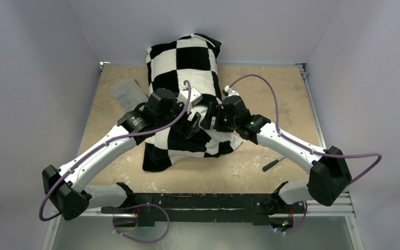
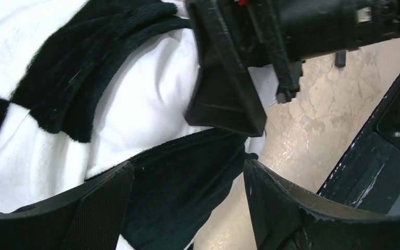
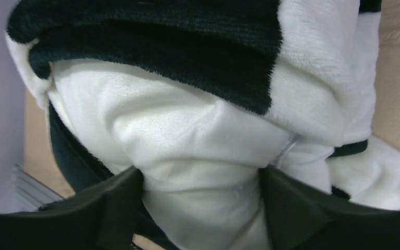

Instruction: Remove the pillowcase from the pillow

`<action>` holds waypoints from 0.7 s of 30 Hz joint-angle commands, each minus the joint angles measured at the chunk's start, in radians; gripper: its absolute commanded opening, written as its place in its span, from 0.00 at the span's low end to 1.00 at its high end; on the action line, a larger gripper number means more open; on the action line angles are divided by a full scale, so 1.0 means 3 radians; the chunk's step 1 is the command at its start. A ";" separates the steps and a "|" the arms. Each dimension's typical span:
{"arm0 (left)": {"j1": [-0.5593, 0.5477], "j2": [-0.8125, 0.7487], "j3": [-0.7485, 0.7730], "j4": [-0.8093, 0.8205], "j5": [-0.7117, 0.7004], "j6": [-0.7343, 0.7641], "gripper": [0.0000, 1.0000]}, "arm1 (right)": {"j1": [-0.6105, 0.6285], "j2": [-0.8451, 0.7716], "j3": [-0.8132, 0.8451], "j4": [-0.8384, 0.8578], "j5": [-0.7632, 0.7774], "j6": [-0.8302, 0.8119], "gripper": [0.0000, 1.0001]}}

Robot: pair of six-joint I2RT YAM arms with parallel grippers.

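Observation:
The black-and-white checkered pillowcase [image 1: 187, 57] covers the pillow, lying lengthwise from the back wall toward the middle of the table. Both grippers meet over its near half. My left gripper [image 1: 190, 125] [image 2: 187, 172] is open, with a black flap of the pillowcase [image 2: 182, 177] hanging between its fingers against the left one and free of the right one. My right gripper [image 1: 208, 117] [image 3: 200, 174] is closing on a bulge of the plain white pillow [image 3: 187, 135], which pokes out under the rolled-back pillowcase edge [image 3: 161, 47]. Both fingers press into the bulge.
A finger of the right gripper [image 2: 224, 78] hangs close below the left jaws. A clear plastic bag [image 1: 127, 94] lies at the back left. A dark pen-like tool [image 1: 272, 164] lies at the front right. The black base rail [image 1: 198, 200] runs along the near edge. White walls enclose the table.

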 commanded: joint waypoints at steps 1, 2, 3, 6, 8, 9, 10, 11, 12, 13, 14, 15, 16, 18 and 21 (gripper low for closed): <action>-0.0086 0.0025 -0.0060 0.0240 -0.0057 0.0320 0.76 | 0.0026 0.0054 -0.0107 0.0256 -0.0047 0.0094 0.65; -0.0084 0.0026 -0.0088 0.0281 -0.0027 0.0397 0.76 | 0.0024 0.0041 -0.0101 0.0289 -0.0058 0.0100 0.51; -0.0086 0.0028 -0.0108 0.0315 0.0009 0.0453 0.76 | 0.0025 0.0026 -0.0089 0.0316 -0.0068 0.0101 0.39; -0.0089 0.0026 -0.0178 0.0418 0.0172 0.0674 0.76 | 0.0027 -0.0013 -0.0040 0.0363 -0.0082 0.0104 0.00; -0.0089 0.0031 -0.0218 0.0495 0.0248 0.0834 0.76 | 0.0025 -0.0055 -0.0017 0.0383 -0.0066 0.0121 0.00; -0.0090 0.0037 -0.0230 0.0509 0.0279 0.0921 0.76 | 0.0025 -0.0085 -0.0010 0.0402 -0.0075 0.0122 0.00; -0.0089 0.0059 -0.0228 0.0514 0.0313 0.0993 0.76 | 0.0026 -0.0113 -0.0004 0.0413 -0.0097 0.0126 0.00; -0.0089 0.0077 -0.0223 0.0519 0.0338 0.1051 0.76 | 0.0024 -0.0137 -0.0003 0.0418 -0.0115 0.0127 0.00; -0.0089 0.0098 -0.0210 0.0516 0.0377 0.1121 0.76 | 0.0027 -0.0163 -0.0007 0.0408 -0.0184 0.0153 0.00; -0.0089 0.0125 -0.0193 0.0482 0.0437 0.1167 0.76 | 0.0028 -0.0175 -0.0008 0.0408 -0.0203 0.0176 0.00; -0.0091 0.0160 -0.0168 0.0448 0.0509 0.1266 0.76 | 0.0025 -0.0181 -0.0008 0.0414 -0.0210 0.0186 0.00; -0.0093 0.0198 -0.0136 0.0409 0.0567 0.1315 0.76 | 0.0027 -0.0184 -0.0005 0.0427 -0.0215 0.0187 0.00; -0.0094 0.0236 -0.0111 0.0360 0.0637 0.1372 0.76 | 0.0024 -0.0184 -0.0008 0.0441 -0.0220 0.0191 0.00; -0.0094 0.0331 -0.0059 0.0245 0.0742 0.1484 0.76 | 0.0027 -0.0187 -0.0008 0.0461 -0.0224 0.0201 0.00; -0.0111 0.0487 0.0004 0.0067 0.0747 0.1607 0.75 | 0.0026 -0.0188 0.0009 0.0478 -0.0209 0.0203 0.00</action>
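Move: The white pillow's exposed bulge is already between the right hand's open fingers, its middle about 1 cm ahead, 1 cm left and 2 cm down. The pillowcase's folded-back black upper hem lies some 7 cm ahead and 4 cm left of that hand. From the left hand, its target, the case's black-and-white lower hem, is roughly 1 cm back, 5 cm right and 8 cm down; the white bulge is about 3 cm ahead, 4 cm right and 9 cm down. Dipping barely 1 cm, the right hand snaps shut from wide open, pinching the white pillow fabric, then lifts it about 2.5 cm. Meanwhile the left hand sinks about 4 cm and edges right towards the lower hem, turning some 20 degrees clockwise with its fingers kept open, until one fingertip comes close to the cloth edge. ##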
